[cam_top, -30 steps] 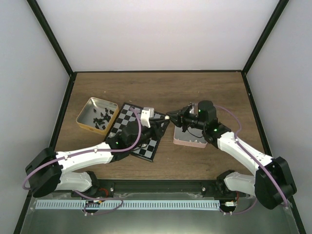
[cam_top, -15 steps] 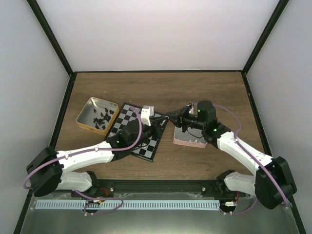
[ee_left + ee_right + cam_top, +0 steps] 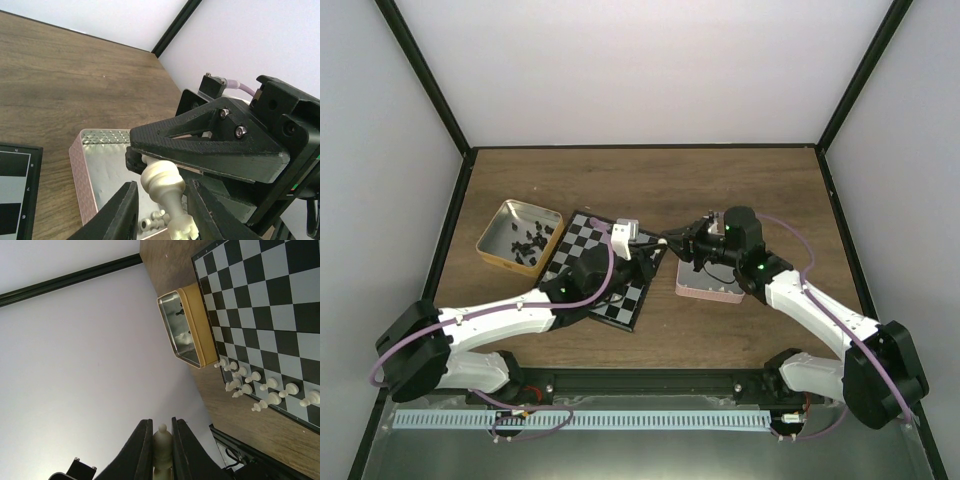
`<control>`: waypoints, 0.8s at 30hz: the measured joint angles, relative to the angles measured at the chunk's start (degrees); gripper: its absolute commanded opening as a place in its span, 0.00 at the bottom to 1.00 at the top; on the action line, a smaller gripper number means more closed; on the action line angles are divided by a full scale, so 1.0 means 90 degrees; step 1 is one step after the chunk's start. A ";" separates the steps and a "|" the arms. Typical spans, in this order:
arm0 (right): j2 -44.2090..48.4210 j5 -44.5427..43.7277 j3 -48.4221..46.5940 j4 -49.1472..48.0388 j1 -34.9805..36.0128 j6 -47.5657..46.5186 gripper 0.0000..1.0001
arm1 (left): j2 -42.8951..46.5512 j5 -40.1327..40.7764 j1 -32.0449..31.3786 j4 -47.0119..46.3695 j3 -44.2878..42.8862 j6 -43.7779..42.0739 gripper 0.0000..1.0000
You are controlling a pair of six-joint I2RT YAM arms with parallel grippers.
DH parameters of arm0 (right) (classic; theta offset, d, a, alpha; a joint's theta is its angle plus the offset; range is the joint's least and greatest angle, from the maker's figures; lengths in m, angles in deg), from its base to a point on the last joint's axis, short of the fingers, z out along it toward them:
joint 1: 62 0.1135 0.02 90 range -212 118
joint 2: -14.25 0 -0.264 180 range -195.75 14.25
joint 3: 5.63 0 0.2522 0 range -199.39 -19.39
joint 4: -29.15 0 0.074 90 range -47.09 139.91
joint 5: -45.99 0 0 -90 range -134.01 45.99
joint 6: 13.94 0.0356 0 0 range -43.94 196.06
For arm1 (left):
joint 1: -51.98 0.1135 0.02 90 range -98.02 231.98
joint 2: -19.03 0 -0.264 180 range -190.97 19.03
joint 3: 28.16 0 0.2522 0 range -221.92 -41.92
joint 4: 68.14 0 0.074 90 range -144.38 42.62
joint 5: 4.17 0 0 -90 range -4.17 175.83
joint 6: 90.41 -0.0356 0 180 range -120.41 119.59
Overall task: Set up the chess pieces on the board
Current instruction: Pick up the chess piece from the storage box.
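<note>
My right gripper (image 3: 161,427) is shut on a cream-white chess piece (image 3: 162,445), clamped near its rounded top. In the left wrist view the same piece (image 3: 162,177) hangs from the right gripper's black fingers (image 3: 200,135) above the pink tin (image 3: 100,160). My left gripper (image 3: 162,187) flanks the piece's stem, with a gap showing beside its left finger. In the top view both grippers meet just right of the board (image 3: 582,243), at the left gripper (image 3: 655,247). Several white pieces (image 3: 260,390) stand in rows along one edge of the board (image 3: 260,300).
A gold tin (image 3: 496,250) with several black pieces lies left of the board. The pink tin (image 3: 705,292) to its right holds a few loose pale pieces (image 3: 152,220). Dark frame rails border the wooden table.
The left gripper's jaws have narrowed around the piece that the right gripper holds. Both arms have stayed nearly in place.
</note>
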 measured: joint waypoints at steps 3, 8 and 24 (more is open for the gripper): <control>0.0000 -0.0015 0.0000 0.0005 0.0002 0.0000 0.06 | 0.0015 -0.0005 0.0000 0.0027 0.0000 0.0019 0.22; -0.0007 -0.0085 0.0000 0.0027 0.0000 -0.0015 0.06 | 0.0039 0.0000 0.0000 0.0032 0.0005 0.0007 0.05; 0.0891 -0.2327 -0.0338 0.1668 0.0024 -0.1523 0.07 | 0.0784 0.0699 0.0114 0.2494 -0.0138 -0.0080 0.04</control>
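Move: A white chess piece stands between my left hand's open fingers, its middle about 1 cm to the right of the hand point. The piece in my right fingers is some 4 cm to my left hand's right and 1 cm ahead. About 20 cm below, the board's middle lies 12 cm left and 3 ahead, the pink box 13 right and 3 ahead. From my right hand, the left hand's piece is 3 cm left and level. I shut my left fingers on the white piece that butts base to base against the one my right hand keeps gripping. Then both hands draw apart, speeding up: the left goes about 5 cm left and 3 cm down towards the board, while the right swings some 5 cm right and a little forward towards the pink box, turning roughly 25 degrees, partly clockwise. ##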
